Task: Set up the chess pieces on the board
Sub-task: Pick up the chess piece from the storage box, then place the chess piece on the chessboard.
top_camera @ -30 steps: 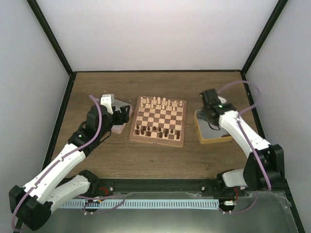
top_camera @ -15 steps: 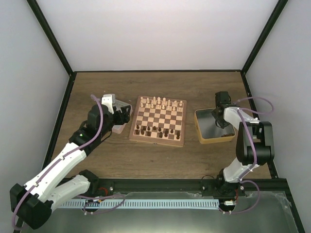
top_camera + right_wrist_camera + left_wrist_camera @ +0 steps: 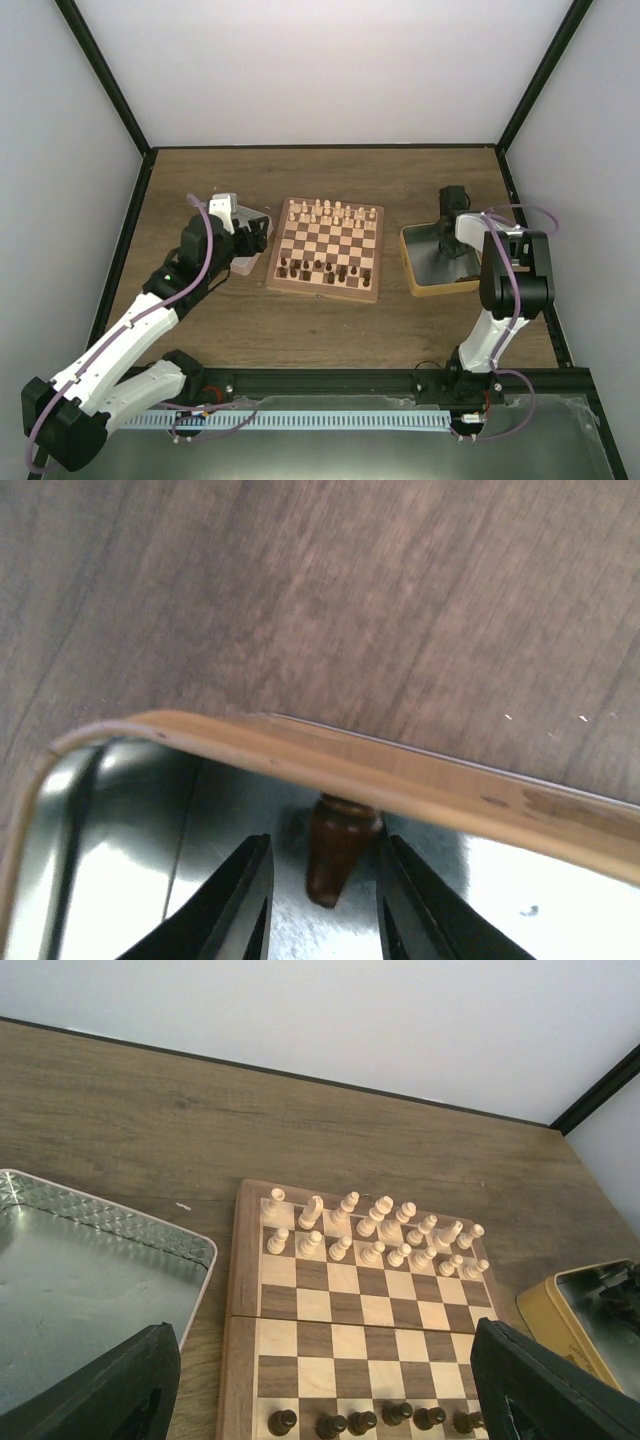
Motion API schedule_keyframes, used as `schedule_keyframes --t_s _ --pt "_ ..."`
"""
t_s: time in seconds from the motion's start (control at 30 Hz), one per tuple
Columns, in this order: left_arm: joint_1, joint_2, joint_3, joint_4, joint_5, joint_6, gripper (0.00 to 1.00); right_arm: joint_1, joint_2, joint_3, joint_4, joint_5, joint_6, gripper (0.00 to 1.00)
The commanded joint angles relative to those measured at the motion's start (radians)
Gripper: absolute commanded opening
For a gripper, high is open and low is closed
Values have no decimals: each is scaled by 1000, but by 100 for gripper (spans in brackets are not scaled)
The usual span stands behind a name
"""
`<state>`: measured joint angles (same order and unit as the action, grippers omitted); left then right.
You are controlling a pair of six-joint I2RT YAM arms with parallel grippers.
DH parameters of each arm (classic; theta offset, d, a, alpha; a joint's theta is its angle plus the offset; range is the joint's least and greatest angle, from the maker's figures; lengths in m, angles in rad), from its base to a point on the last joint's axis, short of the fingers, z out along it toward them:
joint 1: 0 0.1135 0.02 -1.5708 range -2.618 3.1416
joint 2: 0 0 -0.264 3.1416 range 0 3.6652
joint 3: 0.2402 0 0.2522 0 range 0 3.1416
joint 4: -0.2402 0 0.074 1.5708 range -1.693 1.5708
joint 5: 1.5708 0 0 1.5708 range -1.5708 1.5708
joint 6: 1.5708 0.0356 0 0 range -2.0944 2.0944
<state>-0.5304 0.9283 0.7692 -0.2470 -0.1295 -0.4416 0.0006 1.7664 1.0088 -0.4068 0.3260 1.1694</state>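
The board (image 3: 322, 292) lies mid-table. Several dark chess pieces (image 3: 320, 268) stand on its near rows and cream ones (image 3: 330, 212) on its far rows. One more dark chess piece (image 3: 338, 855) lies in the yellow tin (image 3: 300, 750), against its wall. My right gripper (image 3: 322, 880) is down in that tin (image 3: 440, 288), open. Its fingers (image 3: 235, 900) straddle the piece, with a gap on the left side. My left gripper (image 3: 325, 1380) hangs open and empty over the board's left edge (image 3: 238, 1290), looking across the board toward the cream pieces.
A silver tin (image 3: 100, 1260) sits just left of the board, under my left gripper (image 3: 255, 235). The right arm (image 3: 500, 270) folds steeply over the yellow tin's right side. The cage's dark frame and white walls ring the brown table.
The right arm has swung back to the tin's far right part and lowered its gripper inside. Its jaws have narrowed around the lying dark piece. The left arm has stayed still.
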Motion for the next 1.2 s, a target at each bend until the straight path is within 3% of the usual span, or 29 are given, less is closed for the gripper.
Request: schedule_keyframes --t_s 0.0,0.17,0.37,0.5,0.63,0.7,0.83,0.97,1.17 --pt "7 -1 -9 28 2 2 82 -14 47 49 -8 43 37 25" --pt "7 -6 -11 31 1 1 82 -13 22 40 10 19 -86 7" --pt "9 -42 -28 84 43 13 82 0 -179 -48 39 -73 -291 1" --pt "9 -45 -39 133 141 20 82 1 -309 -87 60 -319 -467 1" --pt "9 -30 -33 182 270 28 82 14 -397 -118 158 -791 -654 1" --pt "9 -24 -28 213 355 28 83 64 -432 -121 201 -950 -753 1" --pt "8 -20 -30 301 513 8 82 196 -479 -133 308 -1171 -837 1" --pt "9 -14 -29 359 571 -60 83 292 -481 -124 397 -1357 -878 1" --pt "9 66 10 384 692 -218 83 420 -466 -38 322 -1489 -1019 1"
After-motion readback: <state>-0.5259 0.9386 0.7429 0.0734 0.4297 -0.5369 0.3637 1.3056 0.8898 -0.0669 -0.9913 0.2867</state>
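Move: The last brown chess piece lies tilted in the storage box, only about 1 cm ahead, 1 cm right and 1 cm below the right hand, between its partly open fingers. The box's right wall is some 3 cm to the right of that hand, level with it; the board's middle is roughly 35 cm left, 1 cm ahead and 2 cm lower. From the left hand the piece lies about 49 cm right, 8 cm ahead and 22 cm down. Close the right fingers on the chess piece with a centimetre's nudge forward, then lift it about 20 cm out of the box and sweep it some 30 cm left and 11 cm back over the board towards the left gripper, swinging counter-clockwise until the fingers point left, nearly level. Meanwhile bring the open left gripper right, up and slightly back, turning clockwise to face it. ##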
